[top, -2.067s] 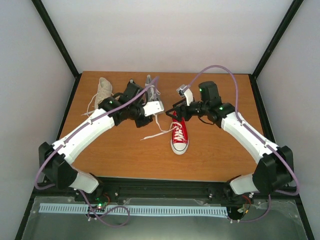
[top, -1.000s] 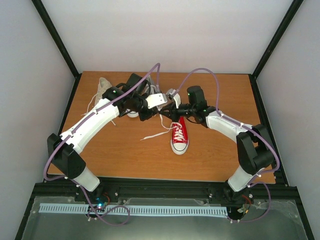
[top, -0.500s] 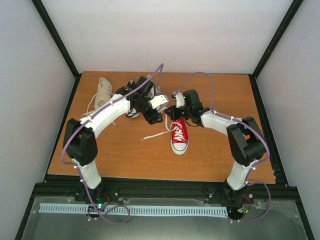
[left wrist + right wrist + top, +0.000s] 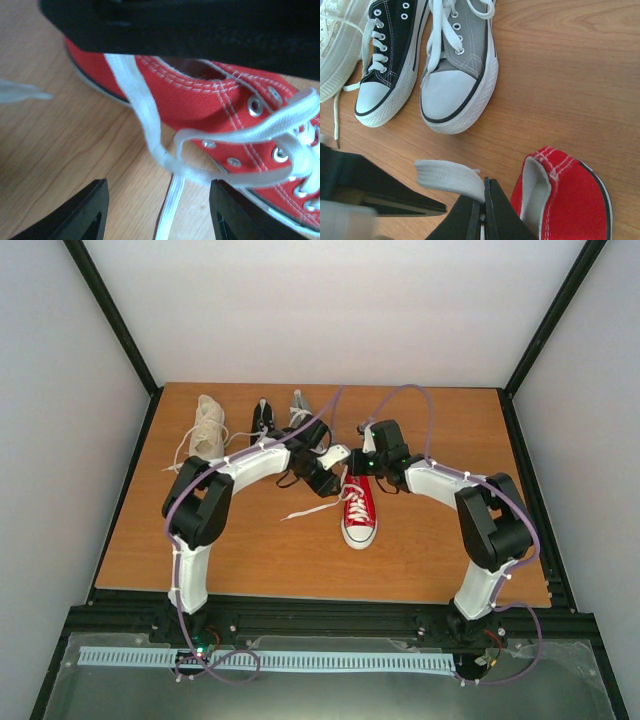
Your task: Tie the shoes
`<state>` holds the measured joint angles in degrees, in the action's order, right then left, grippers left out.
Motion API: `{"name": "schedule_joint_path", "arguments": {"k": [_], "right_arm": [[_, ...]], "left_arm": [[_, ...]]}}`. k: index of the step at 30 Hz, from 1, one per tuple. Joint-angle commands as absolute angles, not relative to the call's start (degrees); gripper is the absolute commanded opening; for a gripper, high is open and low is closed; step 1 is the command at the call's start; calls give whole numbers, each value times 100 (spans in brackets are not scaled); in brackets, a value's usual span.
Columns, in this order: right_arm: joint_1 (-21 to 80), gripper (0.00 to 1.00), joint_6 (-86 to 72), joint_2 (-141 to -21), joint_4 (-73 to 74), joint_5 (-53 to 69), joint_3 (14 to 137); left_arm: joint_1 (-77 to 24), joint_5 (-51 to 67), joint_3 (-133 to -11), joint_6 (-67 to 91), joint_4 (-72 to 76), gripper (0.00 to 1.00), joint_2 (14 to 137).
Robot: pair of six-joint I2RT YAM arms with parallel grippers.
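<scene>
The red shoe (image 4: 359, 512) lies mid-table with its toe toward the arms, and one loose white lace (image 4: 306, 509) trails off to its left. My left gripper (image 4: 157, 212) hangs open by the shoe's side (image 4: 200, 102). The crossed lace (image 4: 172, 167) hangs above the wood between its fingers, untouched. My right gripper (image 4: 484, 202) is shut on the other lace end (image 4: 447, 176), just behind the red heel (image 4: 565, 200). In the top view the two grippers (image 4: 332, 480) (image 4: 356, 466) meet at the shoe's heel end. The cream (image 4: 207, 426), black (image 4: 262, 420) and grey (image 4: 300, 407) shoes stand behind.
The black (image 4: 390, 65) and grey (image 4: 457, 75) shoes point their toes toward my right gripper, with bare wood between. The cream high-top (image 4: 337, 45) is at the far left. Black frame posts (image 4: 110, 315) edge the table, and purple cables (image 4: 400, 395) arc over the arms.
The left gripper has let go and opened, and the left arm has swung right to the red shoe's heel. The right gripper has shut on its lace end.
</scene>
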<state>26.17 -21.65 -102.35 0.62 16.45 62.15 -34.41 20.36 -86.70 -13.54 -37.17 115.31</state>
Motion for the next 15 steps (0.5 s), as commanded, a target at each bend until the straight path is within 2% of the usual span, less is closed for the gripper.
{"name": "schedule_joint_path", "arguments": {"k": [1, 6, 8, 15], "right_arm": [[2610, 3, -2336, -9953, 35, 1466, 6069], [2608, 3, -2388, -9901, 48, 1546, 6037], [2609, 3, -2412, -9878, 46, 1579, 6022], [2594, 3, -2617, -9703, 50, 1509, 5919]], "left_arm": [[-3578, 2347, -8694, -1248, -3214, 58, 11763], [-3593, 2628, -8697, -1397, -3081, 56, 11840], [-3616, 2519, -8684, -1450, -3064, 53, 11912], [-3656, 2356, -8696, -1371, -3004, 27, 12185]]}}
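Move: The white lace's crossing beside the red shoe's collar lies about 2 cm to the right of my open left fingers and 3 cm below, level fore and aft. The red shoe's middle is some 5 cm right and 4 cm back, 3 cm lower; the loose lace end lies 6 cm left and 5 cm back, about 6 cm down. From my right hand, which already pinches the upper lace, that crossing is roughly 6 cm back, 2 cm left and 5 cm below. I bring my left fingers over the lace crossing and narrow them around it, from a bit over half open to about a third, sinking nearly 3 cm and going 2 cm right, close in by the red shoe's collar, my wrist almost unturned. My right hand keeps its pinch on the lace and eases just over 1 cm to the right. ##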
